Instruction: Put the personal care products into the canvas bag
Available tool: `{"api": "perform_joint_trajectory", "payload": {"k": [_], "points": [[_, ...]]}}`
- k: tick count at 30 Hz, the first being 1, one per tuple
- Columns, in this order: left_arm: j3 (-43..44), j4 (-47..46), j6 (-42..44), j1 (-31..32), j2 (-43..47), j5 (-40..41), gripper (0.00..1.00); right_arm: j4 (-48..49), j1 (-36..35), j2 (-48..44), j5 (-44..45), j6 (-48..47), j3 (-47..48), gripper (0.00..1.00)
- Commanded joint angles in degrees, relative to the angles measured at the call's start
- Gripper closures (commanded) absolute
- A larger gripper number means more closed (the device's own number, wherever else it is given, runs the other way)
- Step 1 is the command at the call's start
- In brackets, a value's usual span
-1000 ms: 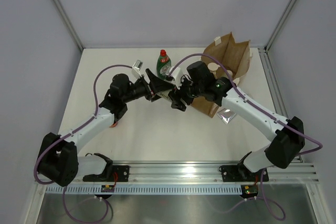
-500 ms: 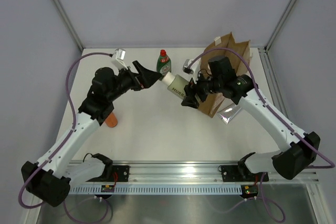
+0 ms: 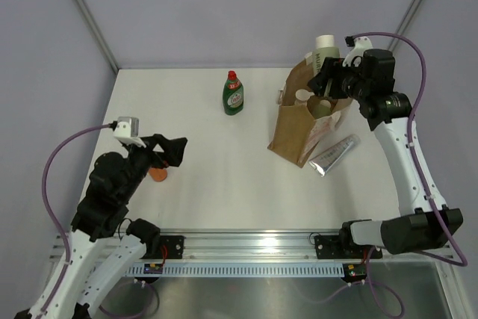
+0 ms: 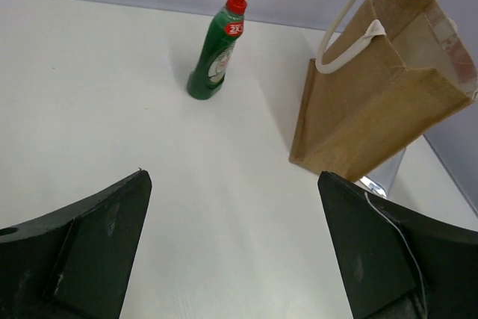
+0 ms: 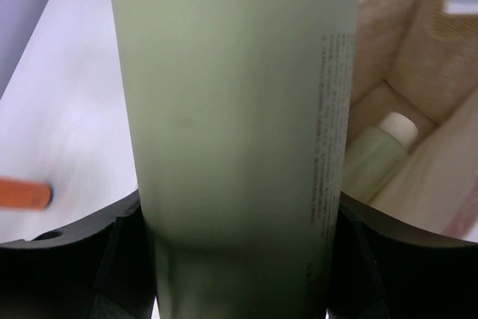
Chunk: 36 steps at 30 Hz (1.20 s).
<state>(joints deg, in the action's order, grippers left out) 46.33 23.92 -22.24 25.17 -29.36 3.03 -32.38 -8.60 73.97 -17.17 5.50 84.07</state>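
My right gripper [image 3: 329, 74] is shut on a pale green white-capped bottle [image 3: 324, 47], held above the open mouth of the canvas bag [image 3: 297, 134]; the bottle fills the right wrist view [image 5: 239, 125]. Another pale white-capped bottle [image 5: 379, 149] lies inside the bag. The dark green bottle with a red cap [image 3: 233, 93] stands on the table left of the bag and shows in the left wrist view [image 4: 216, 50]. The silver tube [image 3: 334, 155] lies by the bag's right side. My left gripper [image 3: 173, 150] is open and empty, above the small orange item [image 3: 157, 173].
The bag [image 4: 373, 110] stands upright at the back right with a white handle flopped down over its side. White table [image 3: 216, 184] between the arms. Enclosure walls and metal posts bound the back and sides.
The pale bottle passed from the left gripper to the right one. The right arm raised it up over the bag. The left arm drew back to the near left, open.
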Motion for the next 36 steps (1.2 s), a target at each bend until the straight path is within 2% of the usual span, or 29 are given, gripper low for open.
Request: {"api": "perform_joint_trajectory", "payload": {"k": [1,8,10,11,13,14,17,18,19,21,24,28,32,36], "points": [[-3.9,4.9,2.8,-0.2,7.6,5.9,0.01,7.4,2.6,5.9,6.0,12.1,4.5,1.0],[-10.2,10.2,-1.2,-0.2,17.3,12.2,0.01,3.8,3.6,13.9,0.2,13.4,6.4,1.0],[-9.5,12.1,-2.8,-0.2,17.8,15.5,0.01,4.3,3.6,14.4,0.5,13.2,4.8,0.95],[-9.2,13.0,-4.5,-0.2,18.2,16.7,0.01,4.2,3.6,14.4,0.3,12.4,4.0,0.83],[-8.3,14.3,-6.8,-0.2,17.9,20.2,0.01,3.3,3.6,14.8,-0.4,11.6,3.6,0.71],[-7.9,16.0,-10.2,-0.2,17.5,21.4,0.01,3.0,3.7,15.1,-1.5,10.4,3.5,0.54],[-7.0,19.7,-18.1,-0.2,15.6,23.2,0.01,2.2,3.7,14.6,-2.7,8.2,3.5,0.25],[-6.9,20.7,-20.2,-0.2,14.9,23.3,0.01,2.1,3.6,14.4,-3.2,7.4,3.6,0.11],[-6.5,21.8,-22.0,-0.2,14.1,23.3,0.01,2.2,3.6,14.1,-3.6,6.7,3.6,0.06],[-6.2,24.7,-26.9,-0.2,11.3,23.4,0.01,2.1,3.6,13.0,-4.4,5.2,3.5,0.01],[-5.8,27.4,-30.8,-0.2,8.9,24.3,0.01,1.6,3.6,11.7,-5.5,3.9,3.6,0.0],[-5.2,29.8,-34.3,-0.2,6.3,25.4,0.01,0.5,3.6,10.0,-11.8,-0.7,3.3,0.0],[-4.8,31.8,-34.6,-0.2,4.1,27.6,0.01,-0.7,3.6,7.4,-21.0,-8.8,3.1,0.01],[-5.5,30.0,-32.6,-0.2,0.6,27.6,0.01,0.7,3.6,4.4,-27.1,-11.0,0.7,0.01]]}}
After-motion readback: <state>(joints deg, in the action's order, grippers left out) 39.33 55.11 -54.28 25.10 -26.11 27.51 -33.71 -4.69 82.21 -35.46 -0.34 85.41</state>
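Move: Straight below the right hand, which still holds the last pale-green bottle, the open canvas bag has its middle about 20 cm down and 3 cm farther out, with two bottles already inside. The silver tube lies some 8 cm back and 9 cm right of that hand, 33 cm below. From the empty left hand, the orange pump bottle stands roughly 10 cm left, 2 cm ahead and 22 cm lower; the green detergent bottle is about 26 cm ahead and 11 cm right. Dipping into the bag mouth, the right hand sinks about 12 cm while pushing some 5 cm forward and tipping down, opens to let go of the green bottle, then rises 8 cm, easing back and left as it levels and turns counter-clockwise. The open left hand drops 14 cm and swings left towards the pump bottle, drawing back slightly, tipping down and turning counter-clockwise some 35 degrees. ##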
